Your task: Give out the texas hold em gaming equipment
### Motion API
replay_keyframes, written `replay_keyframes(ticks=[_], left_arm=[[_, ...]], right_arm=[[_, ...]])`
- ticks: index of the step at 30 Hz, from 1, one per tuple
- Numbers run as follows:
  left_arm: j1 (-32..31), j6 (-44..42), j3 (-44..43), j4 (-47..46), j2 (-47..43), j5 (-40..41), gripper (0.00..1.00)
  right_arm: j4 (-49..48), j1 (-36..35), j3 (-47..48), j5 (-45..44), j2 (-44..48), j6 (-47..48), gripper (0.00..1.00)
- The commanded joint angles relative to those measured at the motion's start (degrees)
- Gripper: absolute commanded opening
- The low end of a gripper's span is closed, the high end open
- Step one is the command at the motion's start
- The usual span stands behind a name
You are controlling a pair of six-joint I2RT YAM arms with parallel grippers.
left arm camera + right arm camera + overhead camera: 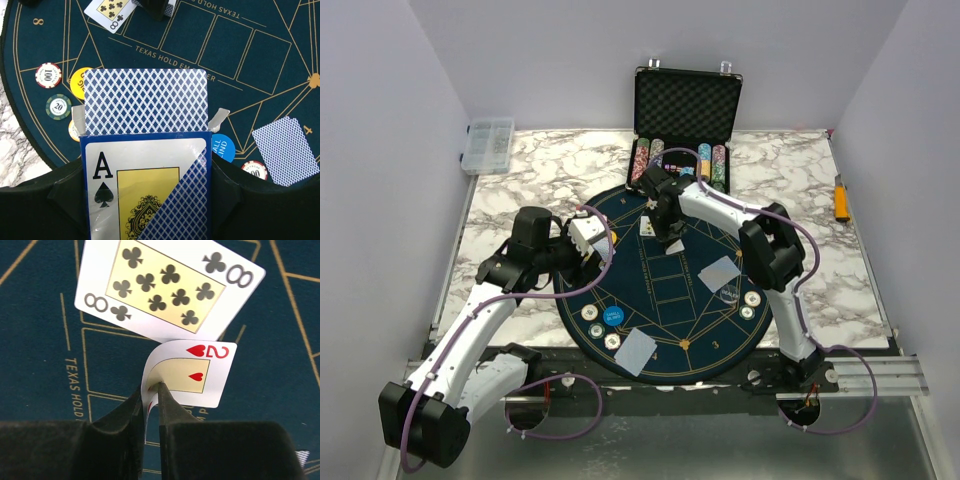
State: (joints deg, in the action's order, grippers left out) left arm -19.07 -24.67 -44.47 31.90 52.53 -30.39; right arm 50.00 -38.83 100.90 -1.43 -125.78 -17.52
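Note:
My left gripper (148,117) is shut on a blue card box (145,185) with an ace of spades on it; blue-backed cards (145,100) stick out of its top. My right gripper (150,387) hangs over the mat's far side, its jaws closed, with a bent two of hearts (192,372) pinched between them. An eight of clubs (170,287) lies face up just beyond. Face-down cards (637,350) (720,270) lie on the mat. A blue disc (612,317) and a yellow disc (590,313) sit near left, cream chips (752,298) at right.
The round dark-blue mat (660,200) fills the table's middle. An open black chip case (686,110) stands behind it. A clear compartment box (488,145) sits far left and a yellow-handled tool (841,200) at the right edge.

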Motion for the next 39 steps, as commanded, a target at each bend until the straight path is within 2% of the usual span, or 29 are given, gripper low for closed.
replay_keyframes(ticks=[1, 6, 10, 16, 18, 21, 23, 29, 32, 39], left_arm=[[0.3, -0.4, 0.1, -0.7, -0.6, -0.4, 0.0], [0.4, -0.6, 0.2, -0.6, -0.7, -0.4, 0.0], [0.4, -1.0, 0.1, -0.4, -0.7, -0.7, 0.0], [0.4, -1.7, -0.3, 0.2, -1.2, -2.0, 0.0], [0.4, -2.4, -0.4, 0.4, -1.4, -2.6, 0.0], [0.4, -3.8, -0.6, 0.8, -1.1, -2.9, 0.0], [0.4, -4.6, -0.7, 0.9, -0.9, -3.3, 0.0], [-1.9, -6.9, -2.5, 1.0, 1.5, -2.9, 0.0], [-3.8, -7.3, -3.5, 0.6, 3.2, -2.7, 0.0], [-6.3, -6.4, -6.2, -0.9, 6.2, -2.5, 0.0]], right_arm=[[1.3, -0.9, 2.2, 5.0, -3.4, -2.3, 0.17], [1.4, -0.8, 3.3, 5.8, -3.5, -2.6, 0.26], [1.5, -0.8, 3.4, 7.3, -2.1, -2.5, 0.44], [1.7, -0.8, 1.9, 10.3, 3.9, -1.1, 0.6], [1.4, -0.8, 0.3, 11.2, 7.5, 0.6, 0.69], [0.6, 0.1, -3.4, 13.9, 14.0, 5.3, 0.92], [-1.8, 1.7, -7.1, 18.8, 18.8, 8.6, 1.0], [-8.2, 3.8, -12.7, 36.4, 28.6, 14.6, 1.0], [-10.0, 3.9, -11.9, 43.2, 28.2, 12.0, 1.0], [-14.0, 3.1, -10.1, 53.2, 24.3, 7.7, 1.0]])
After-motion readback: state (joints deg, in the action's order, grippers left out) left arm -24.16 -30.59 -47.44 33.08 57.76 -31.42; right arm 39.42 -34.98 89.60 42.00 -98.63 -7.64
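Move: Just under the right hand's fingertips, some 1 cm to the left and 2 cm down, is the board spot for the two of hearts it holds. The eight of clubs lies about 5 cm ahead and 2 cm left; face-down hole cards lie some 11 cm back and 14 cm right. The card box in the left gripper is roughly 17 cm left, 7 cm back and 14 cm higher. From the left hand the spot is about 8 cm ahead, 18 cm right and 14 cm down. Letting go of the two of hearts, the right hand spreads its fingers wide while sliding a couple of centimetres left, low over the mat. It then climbs quickly, about 19 cm, easing back and finally farther left, its fingers swinging some 45 degrees from downward towards the card box. The left hand keeps hold of the box, late on shifting about 2 cm right and turning slightly clockwise. ##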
